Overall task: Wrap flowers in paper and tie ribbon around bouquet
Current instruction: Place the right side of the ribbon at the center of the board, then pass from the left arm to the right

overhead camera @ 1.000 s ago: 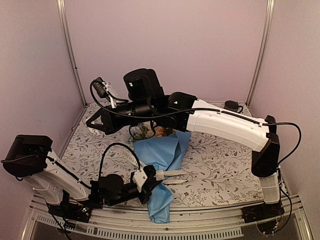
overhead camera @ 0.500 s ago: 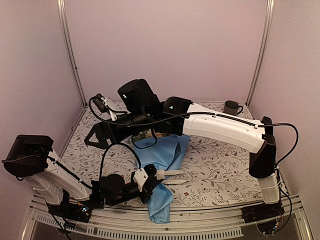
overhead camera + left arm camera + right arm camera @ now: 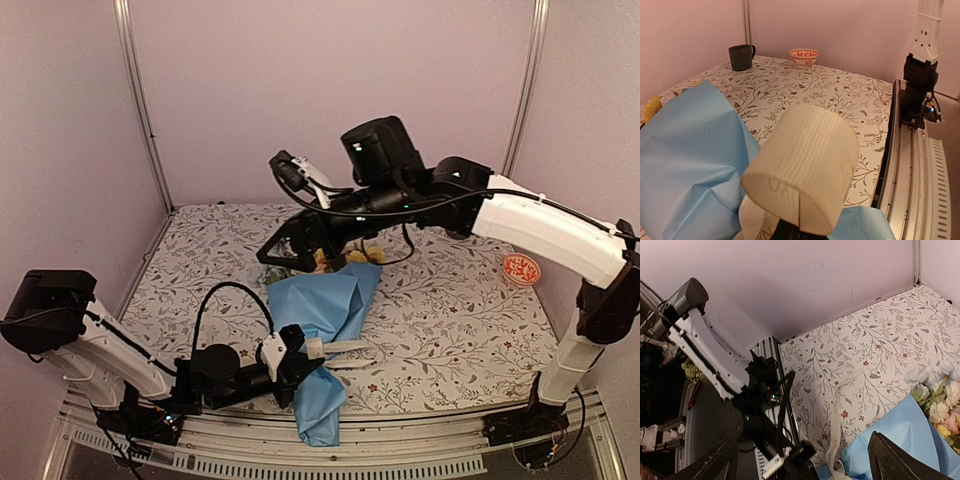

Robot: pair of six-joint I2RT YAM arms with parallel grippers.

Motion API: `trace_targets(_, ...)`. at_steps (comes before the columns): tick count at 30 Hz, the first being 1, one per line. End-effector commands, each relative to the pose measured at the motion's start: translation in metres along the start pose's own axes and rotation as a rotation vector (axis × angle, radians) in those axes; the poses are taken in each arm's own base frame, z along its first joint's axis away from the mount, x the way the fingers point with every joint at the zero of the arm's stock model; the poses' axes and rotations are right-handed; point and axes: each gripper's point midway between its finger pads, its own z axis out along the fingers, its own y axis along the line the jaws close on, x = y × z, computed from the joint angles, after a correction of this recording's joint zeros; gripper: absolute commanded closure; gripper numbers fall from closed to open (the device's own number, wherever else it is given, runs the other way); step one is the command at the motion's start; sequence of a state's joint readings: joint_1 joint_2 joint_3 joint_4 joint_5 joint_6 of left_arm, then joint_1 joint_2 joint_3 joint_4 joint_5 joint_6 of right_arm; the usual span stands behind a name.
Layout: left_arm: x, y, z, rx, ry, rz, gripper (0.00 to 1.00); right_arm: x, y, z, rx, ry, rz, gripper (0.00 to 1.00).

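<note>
The bouquet [image 3: 325, 305], a light blue paper cone, lies mid-table with flower heads [image 3: 340, 258] at its far end. My left gripper [image 3: 312, 350] sits low beside the cone's narrow part, shut on the cream ribbon [image 3: 345, 347], whose ends trail right on the cloth. In the left wrist view the ribbon [image 3: 805, 165] curls into a big loop above the jaws [image 3: 790, 232], with the blue paper [image 3: 690, 165] to its left. My right gripper [image 3: 285, 252] hangs open above the flower end, holding nothing. Its view shows the ribbon [image 3: 835, 430], paper [image 3: 890, 422] and blooms [image 3: 940, 400] below the gripper [image 3: 805, 442].
A red-and-white bowl [image 3: 521, 268] stands at the right side of the floral tablecloth [image 3: 450, 330]. The left wrist view shows that bowl [image 3: 804, 56] and a dark mug [image 3: 741, 56] at the far edge. The metal rail [image 3: 400, 455] runs along the front edge.
My right gripper has opened, and its arm has swung right, over the flower heads. The left gripper and ribbon have stayed put.
</note>
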State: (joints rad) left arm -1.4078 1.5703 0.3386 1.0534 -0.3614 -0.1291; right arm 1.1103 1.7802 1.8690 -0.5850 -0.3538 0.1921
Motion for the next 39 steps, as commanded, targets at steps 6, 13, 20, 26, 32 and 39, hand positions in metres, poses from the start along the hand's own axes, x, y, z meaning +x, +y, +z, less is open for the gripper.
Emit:
trace_targets(6, -0.015, -0.002, -0.01, 0.081, -0.044, -0.063, 1.0, 0.094, 0.019, -0.057, -0.268, 0.011, -0.21, 0.1)
trace_targets(13, -0.018, 0.0, -0.014, 0.091, -0.04, -0.072, 1.0, 0.13, 0.011, -0.025, -0.32, 0.06, -0.173, 0.2)
trace_targets(20, -0.017, 0.001, -0.012, 0.097, -0.031, -0.077, 1.0, 0.146, 0.007, 0.011, -0.343, 0.112, -0.104, 0.29)
trace_targets(26, -0.015, 0.0, -0.012, 0.106, -0.023, -0.078, 1.0, 0.155, 0.002, 0.019, -0.341, 0.135, -0.088, 0.58)
trace_targets(32, -0.014, 0.002, -0.011, 0.104, -0.013, -0.1, 1.0, 0.151, 0.002, 0.016, -0.337, 0.114, -0.091, 1.0)
trace_targets(39, 0.004, 0.033, -0.005, -0.081, 0.223, -0.239, 0.35, 0.152, -0.033, 0.017, -0.21, 0.102, -0.009, 1.0)
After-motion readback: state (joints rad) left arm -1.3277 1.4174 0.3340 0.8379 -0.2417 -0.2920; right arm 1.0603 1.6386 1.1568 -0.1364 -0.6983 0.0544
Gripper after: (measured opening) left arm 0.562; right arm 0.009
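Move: The ribbon loop that the left fingers hold up stands about 7 cm back, 5 cm to the right and 15 cm below the open right hand; from the left hand it is only about 3 cm up and 2 cm to the right. The wide part of the blue paper lies roughly 11 cm ahead, 3 cm right and 8 cm below the left hand. The loose ribbon tails are some 9 cm to that hand's right and 7 cm lower. Swinging right about 9 cm, then back and steeply down some 15 cm while drifting left again, the right hand comes to the loop above the left fingertips, turning about 20 degrees counter-clockwise and pinching the ribbon shut between its fingers. The left hand, having raised the ribbon a centimetre or two, holds it there until that grip is made, then opens its fingers over halfway. ##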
